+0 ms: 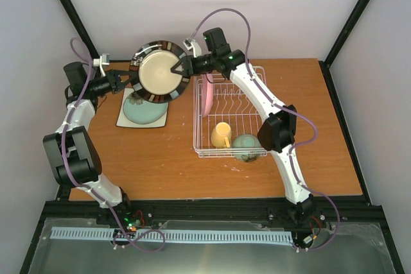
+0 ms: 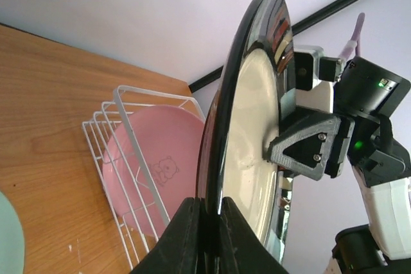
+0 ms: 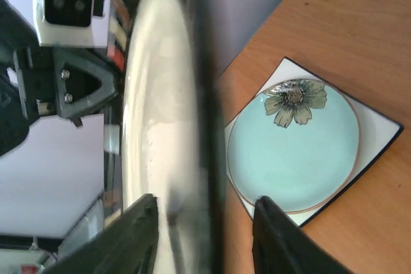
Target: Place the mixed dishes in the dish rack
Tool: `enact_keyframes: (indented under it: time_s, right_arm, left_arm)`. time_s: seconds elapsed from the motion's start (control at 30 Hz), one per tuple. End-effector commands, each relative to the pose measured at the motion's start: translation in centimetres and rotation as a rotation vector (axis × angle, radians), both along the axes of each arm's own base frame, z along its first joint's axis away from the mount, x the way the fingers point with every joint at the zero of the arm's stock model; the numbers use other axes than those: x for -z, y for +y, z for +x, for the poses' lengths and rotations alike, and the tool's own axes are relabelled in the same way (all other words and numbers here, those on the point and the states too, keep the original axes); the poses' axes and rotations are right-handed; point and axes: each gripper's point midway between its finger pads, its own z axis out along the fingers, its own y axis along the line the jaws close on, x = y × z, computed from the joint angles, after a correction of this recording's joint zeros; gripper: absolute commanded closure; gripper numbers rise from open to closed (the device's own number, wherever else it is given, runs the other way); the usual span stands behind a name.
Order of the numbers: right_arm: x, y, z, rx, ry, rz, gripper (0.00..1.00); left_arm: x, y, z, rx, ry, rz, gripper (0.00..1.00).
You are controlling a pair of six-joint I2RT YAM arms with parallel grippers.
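Note:
The dark brown round plate (image 1: 160, 72) with a cream centre is held upright in the air left of the dish rack (image 1: 229, 153). My left gripper (image 1: 128, 80) is shut on its left rim, seen edge-on in the left wrist view (image 2: 212, 222). My right gripper (image 1: 182, 65) is open, its jaws astride the plate's right rim (image 3: 205, 235) with a gap on each side. The pink plate (image 1: 207, 97) stands in the rack's tines. The yellow mug (image 1: 221, 135) and pale green bowl (image 1: 245, 145) lie at the rack's front. The teal flower-marked plate (image 1: 144, 112) rests on the cream square plate (image 1: 124, 120).
The stacked teal and cream plates lie on the table below the held plate, also in the right wrist view (image 3: 295, 152). The back wall is close behind both grippers. The rack's middle tines (image 1: 234, 104) hold nothing.

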Motion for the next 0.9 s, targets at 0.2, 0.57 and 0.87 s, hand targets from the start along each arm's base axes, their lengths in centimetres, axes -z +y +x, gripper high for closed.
enact_keyframes:
  time_s: [0.2, 0.57, 0.87]
  right_arm:
    - [-2.5, 1.5, -1.2, -0.076, -0.030, 0.099, 0.97]
    - [-4.7, -1.4, 0.6, 0.051, -0.103, 0.053, 0.97]
    - [-7.3, -5.8, 2.5, 0.220, -0.207, -0.007, 0.97]
  left_arm:
    - [-4.2, -2.7, -1.2, 0.092, -0.124, 0.008, 0.99]
    - [-3.9, -0.4, 2.7, -0.065, -0.093, 0.156, 0.00]
    - [-11.6, 2.7, 4.4, -0.334, -0.325, 0.313, 0.00]
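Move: The dark-rimmed plate hangs face-up between the hands, still pinched by the left at its left rim, its middle about 9 cm right and 3 cm ahead of the left hand, roughly level. From the open right hand that middle lies some 5 cm left and 2 cm back. Also from the right hand, the racked pink plate stands about 9 cm back, 11 cm right; the teal plate lies roughly 13 cm back, 14 cm left, 21 cm lower. The right hand, its fingers already either side of the dark-rimmed plate's right edge, closes to pinch it while both hands nearly hold their place, and only then does the left open wide, let go of the left rim and back off about 6 cm up and 4 cm forward, its wrist tilting up. The right keeps its grip and starts carrying the plate some 3 cm to its right and as much down, with a little forward, towards the pink plate's side of the rack, turning slightly clockwise. ##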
